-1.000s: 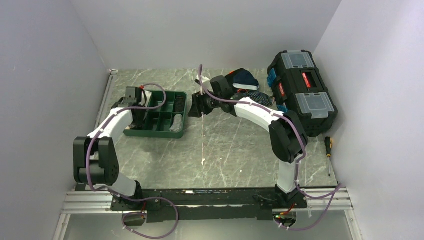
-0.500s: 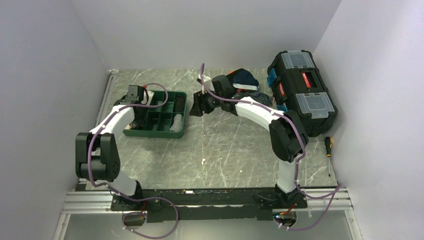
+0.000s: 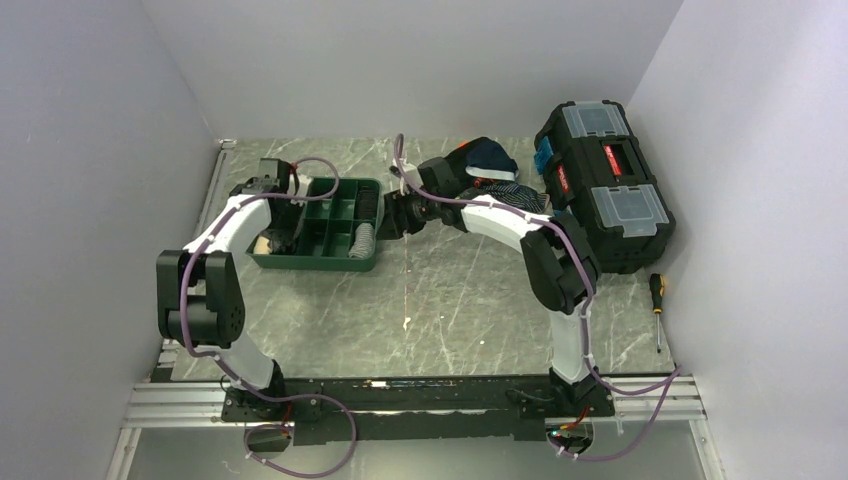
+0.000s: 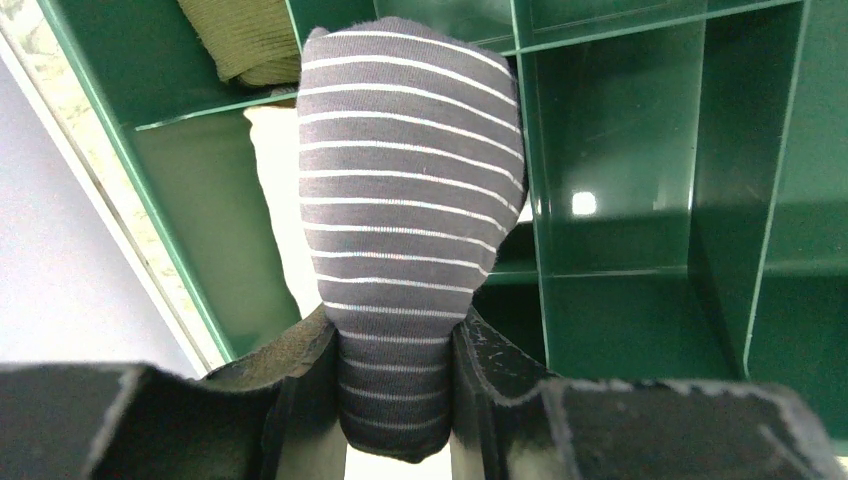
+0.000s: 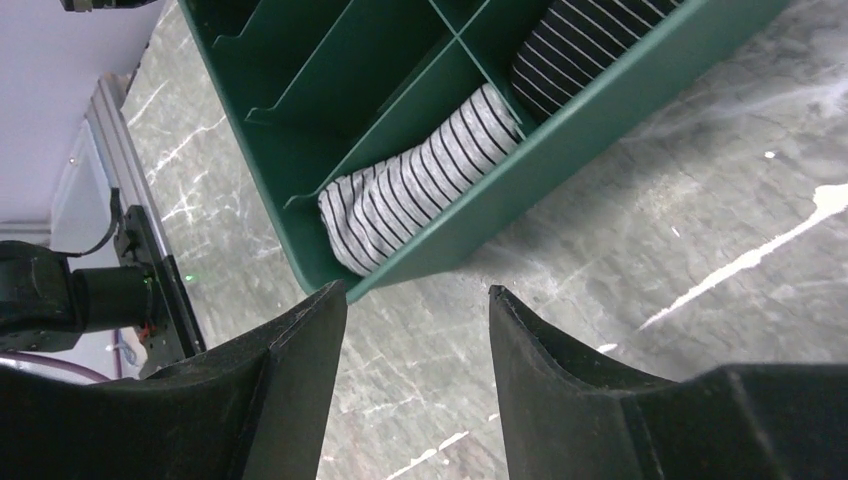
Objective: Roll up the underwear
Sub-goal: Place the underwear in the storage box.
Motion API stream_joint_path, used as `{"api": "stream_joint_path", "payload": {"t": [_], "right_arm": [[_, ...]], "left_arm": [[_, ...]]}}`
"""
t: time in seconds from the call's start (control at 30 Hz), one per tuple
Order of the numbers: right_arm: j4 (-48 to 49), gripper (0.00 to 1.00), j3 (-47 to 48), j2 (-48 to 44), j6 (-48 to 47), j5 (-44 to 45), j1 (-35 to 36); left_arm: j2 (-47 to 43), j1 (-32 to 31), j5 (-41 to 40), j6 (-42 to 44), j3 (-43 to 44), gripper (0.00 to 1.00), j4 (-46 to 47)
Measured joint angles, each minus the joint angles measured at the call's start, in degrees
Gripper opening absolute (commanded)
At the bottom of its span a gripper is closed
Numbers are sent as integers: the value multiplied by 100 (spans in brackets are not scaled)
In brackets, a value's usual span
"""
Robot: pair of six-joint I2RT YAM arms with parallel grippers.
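Observation:
The underwear (image 5: 420, 180), pale grey-and-white with dark pinstripes, lies rolled in a near-right compartment of the green tray (image 3: 300, 262); the top view shows the underwear (image 3: 362, 243) there too. My left gripper (image 4: 395, 325) is shut on a dark grey garment with thin white stripes (image 4: 410, 180), held above the tray's compartments. From above, the left gripper (image 3: 278, 205) hangs over the tray's far-left part. My right gripper (image 5: 415, 295) stands open and empty over the marble table, just off the tray's corner; the top view has the right gripper (image 3: 392, 215) beside the tray's right wall.
The tray also holds an olive roll (image 4: 245, 40), a cream piece (image 4: 280, 200) and a black white-striped roll (image 5: 590, 40). A pile of dark garments (image 3: 490, 165) lies at the back. A black toolbox (image 3: 605, 180) and a screwdriver (image 3: 657, 300) are at the right.
My left arm has swung further back over the tray with the dark striped garment. The tray has shifted slightly right, and the right gripper has come a little closer to it.

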Motion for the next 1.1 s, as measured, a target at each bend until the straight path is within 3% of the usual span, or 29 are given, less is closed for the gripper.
{"api": "stream_joint_path", "payload": {"t": [0.23, 0.47, 1.1], "right_arm": [[92, 52, 227, 428, 179, -341, 26], [103, 42, 330, 592, 284, -420, 127], [-70, 31, 564, 796, 407, -525, 151]], "left_arm": [[153, 2, 157, -59, 216, 0, -177], [328, 4, 188, -127, 444, 0, -413], [1005, -258, 286, -208, 1414, 0, -1425]]}}
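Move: The left hand holds the rolled underwear; its goal, the near-row compartment second from the left, lies about 2 cm right, 2 ahead and 5 below. The beige roll is about 3 cm left and 2 ahead, the olive roll some 4 left and 10 ahead. From the right hand, the storage box's right wall is about 3 cm left, 1 back and 5 below; the white striped roll lies 6 left, level front-to-back, and the black roll 5 left, 7 ahead. The right hand reaches left and down, pinching the box wall; the left carries the underwear about 3 cm right. ##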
